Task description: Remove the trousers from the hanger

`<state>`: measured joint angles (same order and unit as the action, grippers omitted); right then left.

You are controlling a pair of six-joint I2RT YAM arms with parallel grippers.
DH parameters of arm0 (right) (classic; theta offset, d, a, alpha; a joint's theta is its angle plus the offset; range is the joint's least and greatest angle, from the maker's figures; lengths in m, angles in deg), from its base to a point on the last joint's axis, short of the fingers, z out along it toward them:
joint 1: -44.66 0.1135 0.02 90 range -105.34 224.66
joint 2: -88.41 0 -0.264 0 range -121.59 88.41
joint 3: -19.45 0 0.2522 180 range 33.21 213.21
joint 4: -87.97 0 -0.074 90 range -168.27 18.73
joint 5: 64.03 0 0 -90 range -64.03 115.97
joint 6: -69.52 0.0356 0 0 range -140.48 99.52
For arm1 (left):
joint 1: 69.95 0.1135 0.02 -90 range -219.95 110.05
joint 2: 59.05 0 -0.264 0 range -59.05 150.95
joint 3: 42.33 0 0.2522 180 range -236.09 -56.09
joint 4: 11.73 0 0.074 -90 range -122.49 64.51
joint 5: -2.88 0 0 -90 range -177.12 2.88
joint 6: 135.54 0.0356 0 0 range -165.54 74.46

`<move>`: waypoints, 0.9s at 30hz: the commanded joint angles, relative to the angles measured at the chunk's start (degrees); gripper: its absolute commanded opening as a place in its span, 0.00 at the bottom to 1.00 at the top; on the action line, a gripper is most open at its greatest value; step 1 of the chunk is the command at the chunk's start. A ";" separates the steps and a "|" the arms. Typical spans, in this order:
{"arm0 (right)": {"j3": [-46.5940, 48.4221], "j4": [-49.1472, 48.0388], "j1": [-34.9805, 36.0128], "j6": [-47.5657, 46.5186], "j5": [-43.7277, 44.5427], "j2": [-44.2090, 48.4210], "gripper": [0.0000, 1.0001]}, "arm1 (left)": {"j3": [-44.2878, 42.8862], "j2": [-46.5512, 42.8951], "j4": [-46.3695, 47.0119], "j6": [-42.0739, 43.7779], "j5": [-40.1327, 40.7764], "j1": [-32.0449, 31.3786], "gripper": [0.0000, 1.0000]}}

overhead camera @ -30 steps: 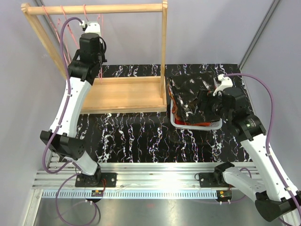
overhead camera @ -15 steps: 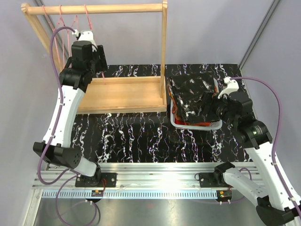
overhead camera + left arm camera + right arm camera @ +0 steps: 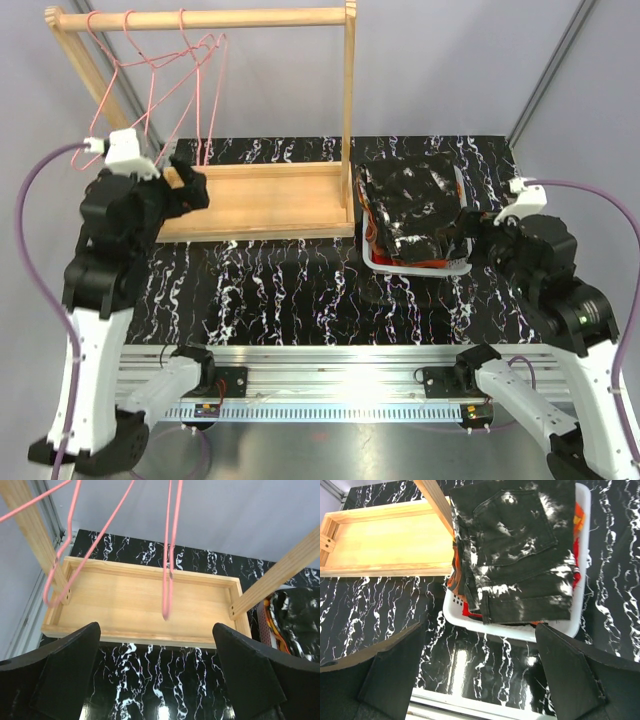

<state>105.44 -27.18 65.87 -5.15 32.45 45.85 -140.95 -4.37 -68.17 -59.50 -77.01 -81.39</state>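
The trousers lie piled in a white basket (image 3: 415, 268) on the right. The black pair with white splashes (image 3: 410, 205) (image 3: 520, 555) is on top, and red (image 3: 468, 611) and orange (image 3: 578, 517) cloth shows at its edges. Bare pink wire hangers (image 3: 160, 60) (image 3: 167, 555) dangle from the wooden rail (image 3: 250, 18). My left gripper (image 3: 185, 185) (image 3: 157, 680) stands open and empty high above the rack's base, in front of the hangers. On the near right side of the basket my right gripper (image 3: 478, 232) (image 3: 480, 675) is open and empty.
The wooden rack has a shallow tray base (image 3: 260, 200) (image 3: 145, 595) and an upright post (image 3: 349, 110) close to the basket's left side. The basket rim (image 3: 520, 632) lies just beyond my right fingers. Grey walls close in behind and at both sides.
My left arm has drawn back from the hangers toward the near left, and its gripper has opened. The hangers now swing free. My right arm has pulled back from the basket.
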 commanded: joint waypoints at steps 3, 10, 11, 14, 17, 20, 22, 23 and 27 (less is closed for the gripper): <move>4.41 5.77 -0.12 -2.67 2.31 3.01 0.99 | 7.94 -11.57 -2.50 -0.29 0.43 0.10 0.99; 8.80 13.85 -0.12 -5.48 7.83 6.08 0.99 | 18.76 -27.83 -5.92 5.60 3.07 0.10 0.99; 9.68 14.64 -0.21 -5.75 8.19 6.53 0.99 | 20.07 -29.96 -6.19 6.56 2.90 0.10 0.99; 10.83 17.02 -0.12 -6.54 10.13 7.93 1.00 | 24.47 -37.34 -6.54 8.76 2.55 0.10 0.99; 10.74 18.34 -0.12 -7.07 11.80 9.60 0.99 | 28.25 -43.24 -6.54 9.47 3.51 0.10 0.99; 9.61 18.70 -0.21 -6.98 12.07 11.54 0.99 | 29.58 -46.23 -6.80 9.13 3.87 0.10 0.99; 9.08 18.61 -0.21 -6.55 12.50 12.33 0.99 | 29.75 -46.59 -6.46 9.12 3.43 0.10 0.99; 8.55 18.78 -0.12 -6.37 13.11 12.51 1.00 | 29.84 -46.33 -6.46 8.86 3.08 0.10 0.99; 6.79 18.52 -0.12 -5.58 16.89 12.95 1.00 | 29.67 -45.36 -6.89 7.54 0.62 0.10 0.99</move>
<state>113.66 -8.55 65.87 -10.77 45.47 58.66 -111.31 -50.73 -76.54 -51.83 -74.56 -81.39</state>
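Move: Both grippers are empty and wide open. From the left one, the nearest empty hanger hangs about 17 cm ahead, 3 cm right and 8 cm higher; the wooden tray lies roughly 14 cm ahead, 4 cm right and 38 cm below; the black trousers are some 10 cm ahead and 43 cm right. From the right one, the trousers lie about 17 cm ahead, 5 cm left and 26 cm below, on the white basket, whose middle is almost straight under them. Bring the left gripper back about 15 cm and down some 10 cm, easing left, away from the hangers and out over the bare table in front of the wooden tray, its fingertips tipping up slightly. At the same time draw the right gripper back and right, about 9 cm back and 8 cm to the side, away from the trousers, turning clockwise some 10 degrees. Keep both open and touching nothing. ##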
